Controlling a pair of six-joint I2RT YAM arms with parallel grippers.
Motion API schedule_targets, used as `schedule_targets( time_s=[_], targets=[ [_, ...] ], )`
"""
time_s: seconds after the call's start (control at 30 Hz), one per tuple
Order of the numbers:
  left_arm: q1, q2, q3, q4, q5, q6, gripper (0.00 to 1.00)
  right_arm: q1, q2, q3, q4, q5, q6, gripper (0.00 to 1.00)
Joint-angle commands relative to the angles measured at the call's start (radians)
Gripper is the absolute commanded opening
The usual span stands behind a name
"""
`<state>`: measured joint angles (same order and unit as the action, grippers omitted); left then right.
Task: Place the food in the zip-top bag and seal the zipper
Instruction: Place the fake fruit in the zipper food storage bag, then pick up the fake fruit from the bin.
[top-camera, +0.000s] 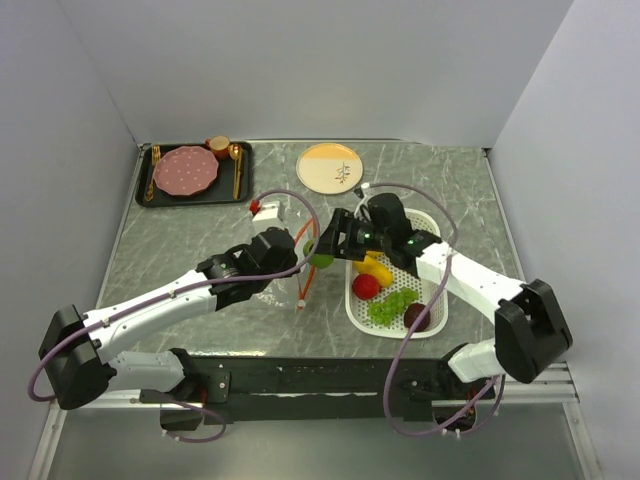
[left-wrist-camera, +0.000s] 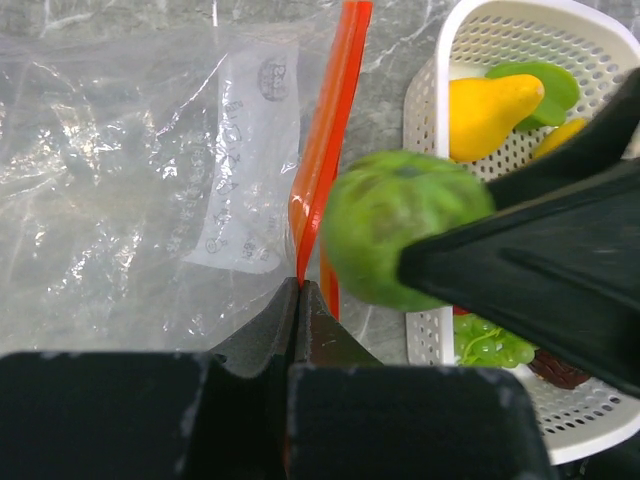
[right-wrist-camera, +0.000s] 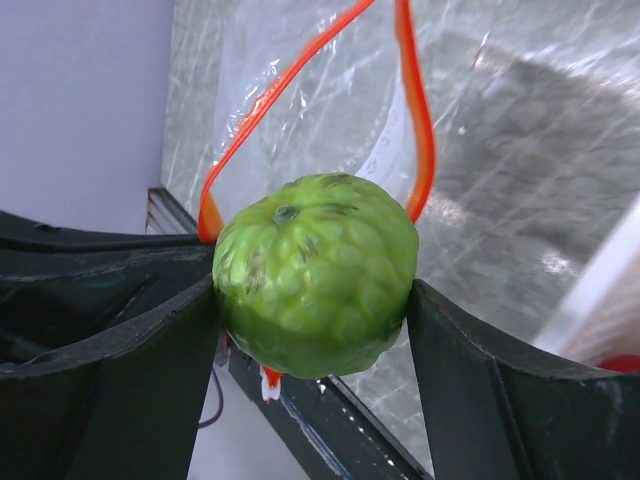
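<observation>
The clear zip-top bag (left-wrist-camera: 130, 180) lies on the marble table, its orange-red zipper (left-wrist-camera: 335, 110) pulled into an open loop (right-wrist-camera: 415, 120). A whitish slider (right-wrist-camera: 270, 383) sits at the zipper's near end. My left gripper (left-wrist-camera: 299, 285) is shut on the zipper's edge and holds up one lip. My right gripper (right-wrist-camera: 315, 290) is shut on a bumpy green fruit (right-wrist-camera: 315, 270), held just at the bag's mouth (top-camera: 322, 258). More food lies in the white basket (top-camera: 352, 305): yellow pieces (top-camera: 375, 268), a red ball (top-camera: 366, 286), green grapes (top-camera: 392, 305) and a maroon ball (top-camera: 417, 316).
A black tray (top-camera: 148, 195) at the back left carries a pink scalloped plate (top-camera: 185, 170), gold cutlery and a cup (top-camera: 218, 145). A round orange-and-white plate (top-camera: 332, 167) lies at the back centre.
</observation>
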<state>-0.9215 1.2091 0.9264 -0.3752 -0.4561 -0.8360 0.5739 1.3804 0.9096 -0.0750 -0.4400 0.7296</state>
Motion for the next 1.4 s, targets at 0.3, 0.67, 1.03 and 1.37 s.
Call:
schedule_targets(
  time_s=[0.3, 0.67, 1.03, 1.37],
  targets=[
    [0.004, -0.060, 0.005, 0.094, 0.060, 0.005, 0.01, 0.075, 0.157, 0.100, 0.130, -0.037, 0.041, 0.52],
    [0.004, -0.075, 0.006, -0.002, -0.033, -0.034, 0.01, 0.075, 0.045, 0.107, -0.024, 0.127, -0.038, 1.00],
    [0.004, -0.065, 0.005, 0.001, -0.029, -0.043, 0.01, 0.017, -0.173, 0.071, -0.331, 0.611, -0.091, 1.00],
    [0.004, -0.065, 0.005, -0.005, -0.023, -0.043, 0.01, -0.157, -0.104, -0.018, -0.416, 0.491, -0.222, 1.00]
  ],
)
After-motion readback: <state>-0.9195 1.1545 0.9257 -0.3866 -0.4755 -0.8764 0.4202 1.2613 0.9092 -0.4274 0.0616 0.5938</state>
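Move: The right hand already holds the green fruit just outside the zip-top bag's open mouth, whose middle lies about 4 cm to its left, level fore and aft and some 3 cm lower. The white basket's middle is about 20 cm right and 6 cm back, roughly 10 cm down; in it, the yellow pear lies about 13 cm right and 3 cm ahead of the hand. From the left hand, gripping the mouth's edge, the mouth's middle is some 3 cm right, 1 cm ahead and 3 cm below. The right fingers carry the green fruit leftward about 4 cm and slightly down into the bag's mouth, open wide and let go. They then withdraw some 18 cm to the right, first rising, then dipping over the basket's far-left part, turning clockwise and tipping down. The left hand keeps its pinch on the mouth's edge and lifts it roughly 2 cm. ##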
